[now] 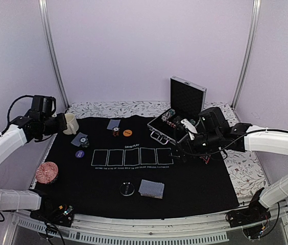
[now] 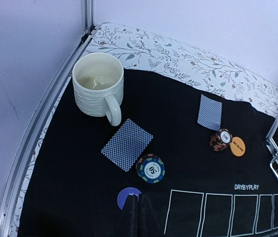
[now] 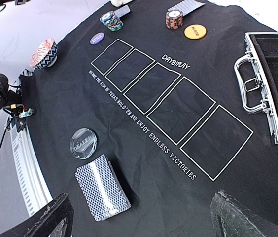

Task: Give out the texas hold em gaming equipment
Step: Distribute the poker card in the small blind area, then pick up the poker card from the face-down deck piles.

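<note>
A deck of grey-blue-backed cards (image 3: 102, 186) (image 1: 151, 188) lies on the black mat (image 1: 195, 184), with a clear dealer disc (image 3: 84, 143) (image 1: 127, 189) beside it. My right gripper (image 3: 144, 222) (image 1: 190, 152) hovers open and empty above the mat, right of the deck. Farther off lie two dealt cards (image 2: 127, 144) (image 2: 210, 112), a blue chip stack (image 2: 150, 168), a red chip stack (image 2: 221, 139), an orange disc (image 2: 237, 146) and a purple disc (image 2: 126, 197). My left gripper (image 2: 136, 215) (image 1: 61, 124) is shut and empty, raised near the mug.
A cream mug (image 2: 99, 86) (image 1: 70, 123) stands at the mat's far left corner. The open silver case (image 1: 177, 117) (image 3: 272, 84) with chips inside sits at the back right. A pink patterned round object (image 1: 47, 172) rests at the mat's left edge. Frame posts rise at both back corners.
</note>
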### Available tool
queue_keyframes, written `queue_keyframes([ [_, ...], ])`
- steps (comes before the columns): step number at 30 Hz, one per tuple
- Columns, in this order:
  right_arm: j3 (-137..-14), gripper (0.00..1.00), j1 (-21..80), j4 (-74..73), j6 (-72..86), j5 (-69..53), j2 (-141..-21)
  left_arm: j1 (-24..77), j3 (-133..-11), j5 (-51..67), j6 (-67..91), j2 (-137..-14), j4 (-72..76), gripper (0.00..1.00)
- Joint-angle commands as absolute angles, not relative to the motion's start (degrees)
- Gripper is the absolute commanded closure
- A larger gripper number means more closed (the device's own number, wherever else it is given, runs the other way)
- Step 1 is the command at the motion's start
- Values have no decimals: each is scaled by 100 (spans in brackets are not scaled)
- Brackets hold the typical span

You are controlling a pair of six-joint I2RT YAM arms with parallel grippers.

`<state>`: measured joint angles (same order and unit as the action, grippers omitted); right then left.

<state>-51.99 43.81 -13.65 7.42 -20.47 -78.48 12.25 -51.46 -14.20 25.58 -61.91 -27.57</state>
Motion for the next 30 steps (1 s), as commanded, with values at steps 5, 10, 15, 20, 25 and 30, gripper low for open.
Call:
queue_keyframes([
  [5, -4958, 1, 4373, -1104, 634, -2199, -7638, 840, -4811, -857, 3016, -6651, -2554, 78],
  [10, -4876, 1, 4372, -1074, 694, -2185, -7553, 590, -4715, -518, 3224, -7318, -2039, 77],
  [15, -4839, 1, 4380, -1143, 829, -2184, -7585, 908, -4802, -546, 2951, -7057, -1789, 76],
  [20, -4833, 1, 4415, -1243, 1082, -2416, -7825, 2770, -5053, -764, 1171, -6626, -1392, 51],
  [25, -4802, 1, 4429, -1273, 1542, -2508, -8078, 4536, -4848, 1587, -561, -6817, -951, 3],
  [30, -4686, 1, 4444, -1285, 1753, -2450, -8164, 5423, -4864, 2269, -1852, -7854, -914, 2],
])
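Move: The stacked deck lies about 37 cm to the left hand's right, some 18 cm back and 20 cm below. The dealer button sits level with the deck, about 10 cm to the left of it. The small-blind card is some 12 cm ahead of the left hand and 3 cm to its right, also about 20 cm down. From the right hand the deck is around 8 cm back, 10 cm left and 16 cm below. Dipping about 8 cm with shut fingers that part a little, the left hand climbs again, then swings fast to its right by nearly 30 cm and back some 12 cm, towards the deck, turning clockwise about 75 degrees and opening wide. The right hand, still open, sinks 3 to 4 cm, eases slightly back and tips down. ##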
